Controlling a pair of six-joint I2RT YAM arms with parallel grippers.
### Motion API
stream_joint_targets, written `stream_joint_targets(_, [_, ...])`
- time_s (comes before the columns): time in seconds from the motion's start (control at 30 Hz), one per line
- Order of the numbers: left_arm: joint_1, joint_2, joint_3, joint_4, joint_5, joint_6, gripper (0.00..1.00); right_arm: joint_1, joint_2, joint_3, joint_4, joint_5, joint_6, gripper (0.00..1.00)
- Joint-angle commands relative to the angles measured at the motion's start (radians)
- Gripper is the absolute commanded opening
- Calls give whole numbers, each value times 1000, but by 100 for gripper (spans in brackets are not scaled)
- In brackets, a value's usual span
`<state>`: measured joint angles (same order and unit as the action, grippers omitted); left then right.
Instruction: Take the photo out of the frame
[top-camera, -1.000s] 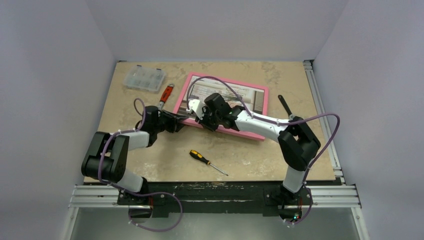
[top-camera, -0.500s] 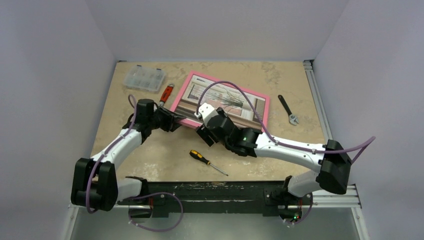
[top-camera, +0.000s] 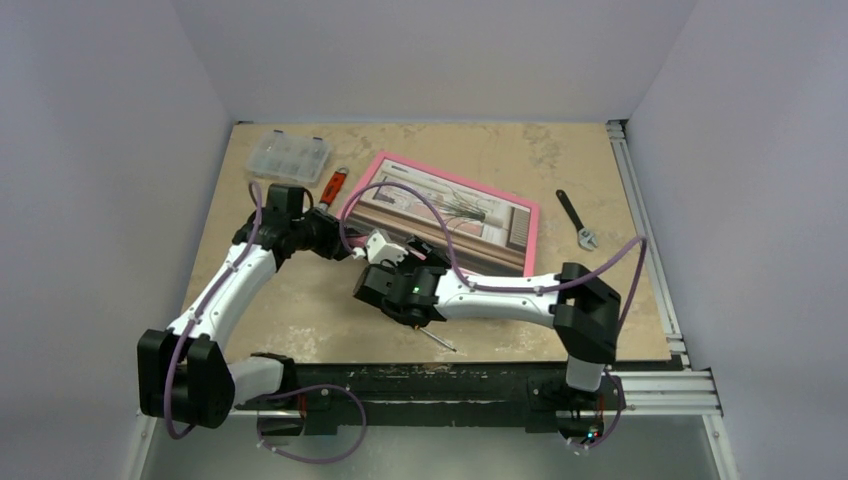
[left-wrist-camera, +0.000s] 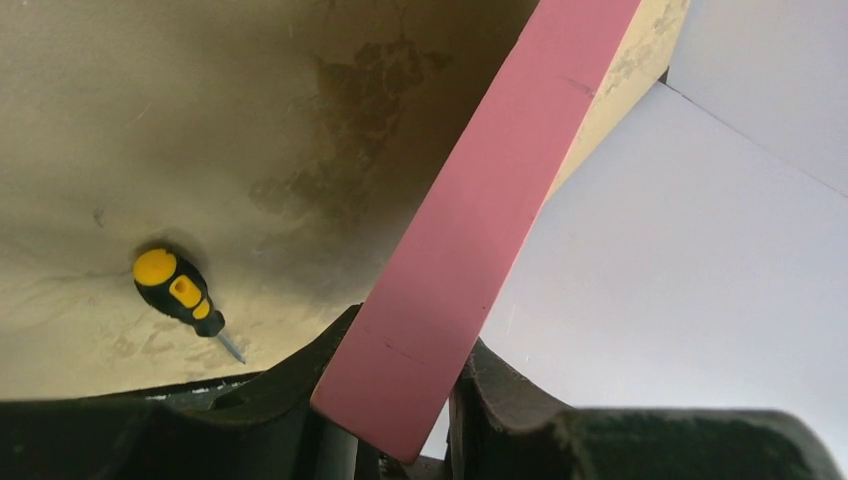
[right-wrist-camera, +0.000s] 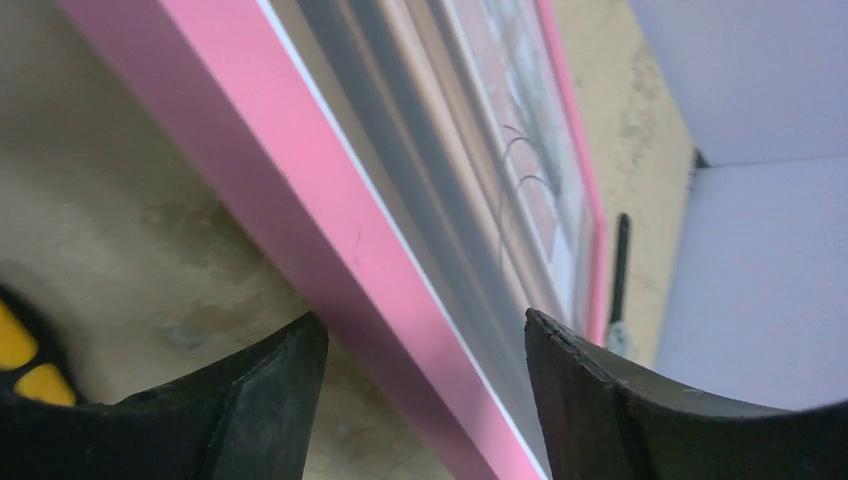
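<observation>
The pink frame sits tilted, its near left corner raised off the table. The photo shows through its front, a print of grasses and a window. My left gripper is shut on that raised corner; in the left wrist view the pink edge runs between the jaws of the gripper. My right gripper stands open at the near edge. In the right wrist view its jaws straddle the pink border and the photo without touching them.
A yellow-and-black screwdriver lies on the table near the front, mostly under my right forearm in the top view. A clear compartment box and a red-handled tool are at the back left. A wrench lies right of the frame.
My right gripper opened and let go of the frame's near edge, and that arm rose a little. The left arm stretched out, raising the frame's near left corner.
</observation>
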<state>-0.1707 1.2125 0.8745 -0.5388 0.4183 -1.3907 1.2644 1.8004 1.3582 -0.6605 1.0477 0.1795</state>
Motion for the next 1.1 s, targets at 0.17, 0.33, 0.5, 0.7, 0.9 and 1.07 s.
stream_joint_targets(0.17, [0,1,62,-174,-12,45,0,13,100,133,-137,238,-28,33])
stream_joint_targets(0.33, [0,6,61,-147,11,35,6,13,89,134,-103,215,-88,26])
stream_joint_targets(0.5, [15,-2,69,-76,51,53,70,13,69,136,-45,173,-170,0])
stream_joint_targets(0.7, [80,-33,173,-139,5,201,84,0,24,140,15,100,-250,0])
stream_joint_targets(0.9, [220,-126,329,-277,-269,425,86,-46,-15,209,-18,17,-281,0])
stream_joint_targets(1.07, [226,-125,392,-302,-411,586,85,-120,-16,388,-130,-97,-251,0])
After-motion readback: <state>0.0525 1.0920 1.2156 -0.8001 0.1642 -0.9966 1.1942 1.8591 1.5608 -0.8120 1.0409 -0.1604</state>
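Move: My left fingers already hold the raised near-left corner of the frame. My right fingers stand open around the frame's near rail, its grip spot only about 1 cm ahead of them, with that held corner some 13 cm to their left and 3 cm farther out. The screwdriver lies some 8 cm back of my right hand, 12 cm below. The red wrench lies about 14 cm ahead and 7 cm left of my left hand, 12 cm below. I close my right fingers on the near rail, rolling that hand some 20 degrees, left side down, so it takes the rail squarely. With the rail pinched, my left hand opens wide, lets go of the corner and sweeps about 11 cm left and as far up, its fingers tipping upward, while my right raises the rail about 4 cm and carries it 3 cm forward. ##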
